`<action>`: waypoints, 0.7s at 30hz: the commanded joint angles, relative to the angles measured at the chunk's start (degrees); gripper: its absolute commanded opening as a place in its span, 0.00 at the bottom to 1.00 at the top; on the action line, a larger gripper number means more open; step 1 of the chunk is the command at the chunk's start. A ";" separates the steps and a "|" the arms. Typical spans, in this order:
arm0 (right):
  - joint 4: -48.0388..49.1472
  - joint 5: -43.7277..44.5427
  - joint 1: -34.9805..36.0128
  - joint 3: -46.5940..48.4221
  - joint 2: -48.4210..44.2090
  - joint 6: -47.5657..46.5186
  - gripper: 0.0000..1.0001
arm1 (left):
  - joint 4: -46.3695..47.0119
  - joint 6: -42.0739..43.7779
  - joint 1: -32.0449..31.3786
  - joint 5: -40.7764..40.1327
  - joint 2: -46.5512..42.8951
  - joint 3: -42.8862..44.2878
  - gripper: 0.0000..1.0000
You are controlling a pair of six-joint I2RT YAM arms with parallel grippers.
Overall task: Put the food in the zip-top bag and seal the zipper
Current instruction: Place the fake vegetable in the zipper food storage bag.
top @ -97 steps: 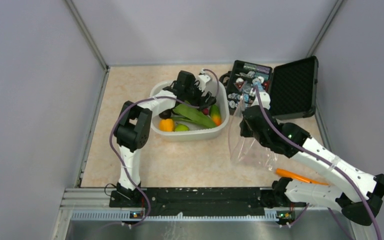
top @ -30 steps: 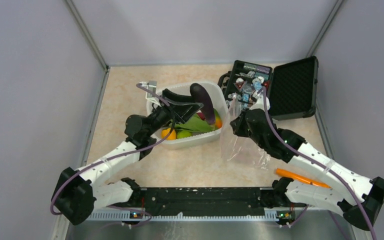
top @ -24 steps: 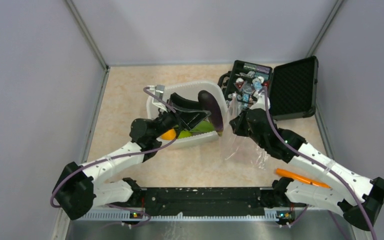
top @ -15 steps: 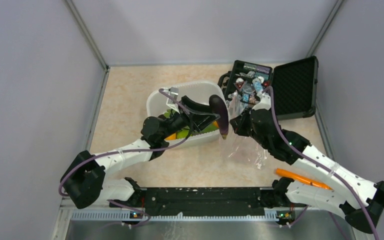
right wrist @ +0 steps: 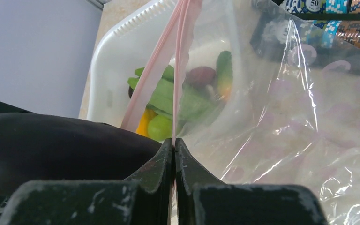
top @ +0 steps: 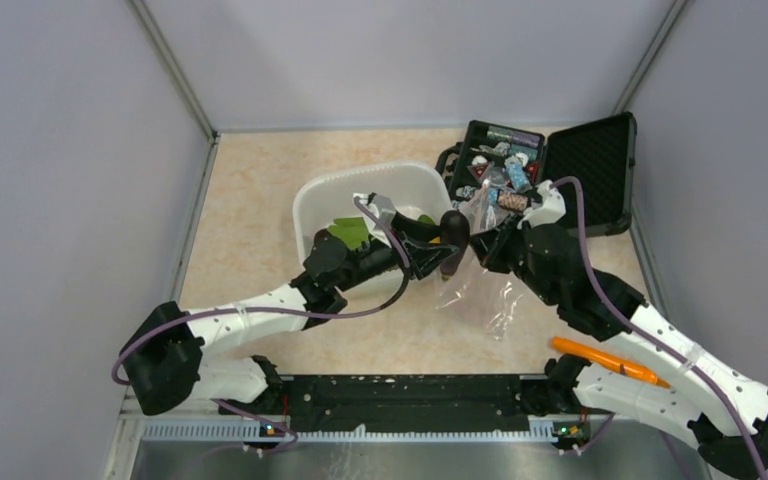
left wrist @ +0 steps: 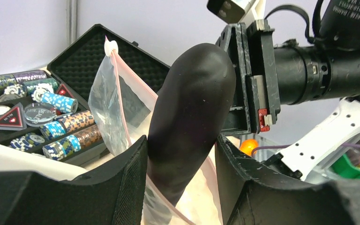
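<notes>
My left gripper (top: 444,248) is half open around the dark purple eggplant (top: 452,228), holding it upright between both pads (left wrist: 133,187). The eggplant (left wrist: 187,117) has its lower tip at the mouth of the clear zip-top bag (top: 488,292), behind the plastic. My right gripper (top: 478,244) is shut on the bag's pinkish zipper (right wrist: 180,56) and holds the mouth edge up. Its closed fingertips (right wrist: 174,146) pinch the strip, with the eggplant (right wrist: 61,150) just left of them. The rest of the food stays in the white tub (top: 312,205): a green leafy piece (right wrist: 166,98), a green round fruit (right wrist: 161,126) and an orange piece (right wrist: 144,123).
The open black case (top: 585,170) with poker chips (left wrist: 58,133) stands right behind the bag. A long orange object (top: 605,357) lies by the right arm's base. Grey walls close in the table on three sides.
The left arm lifted the eggplant out of the tub and carried it right and up to the bag's mouth. The right gripper kept its pinch on the bag and shifted slightly.
</notes>
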 commanded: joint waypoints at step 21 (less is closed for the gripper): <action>-2.29 2.96 -0.55 6.21 -3.00 -4.02 0.00 | -20.65 12.47 -2.13 -9.31 -5.80 8.76 0.84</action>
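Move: The eggplant is already gripped by the left fingers, its lower end just inside the bag's open mouth. The mouth's middle lies about 2 cm right of the left hand, level ahead, and 4 below. From the right hand, which pinches one side of it, that is roughly 3 cm left and 2 back, at its height. From the left hand the white tub sits some 9 cm ahead, 13 left and 24 below; the chip case about 22 ahead, 10 right and 28 below. Staying nearly in place, drifting about 1 cm right and then easing back and slightly forward, the left hand spreads its fingers and lets go of the eggplant over the bag's mouth, the fingertips tipping down some 10 degrees. The right hand keeps its closed pinch on the mouth's side and draws it about 2 cm to the right, lifting slightly at the end. ##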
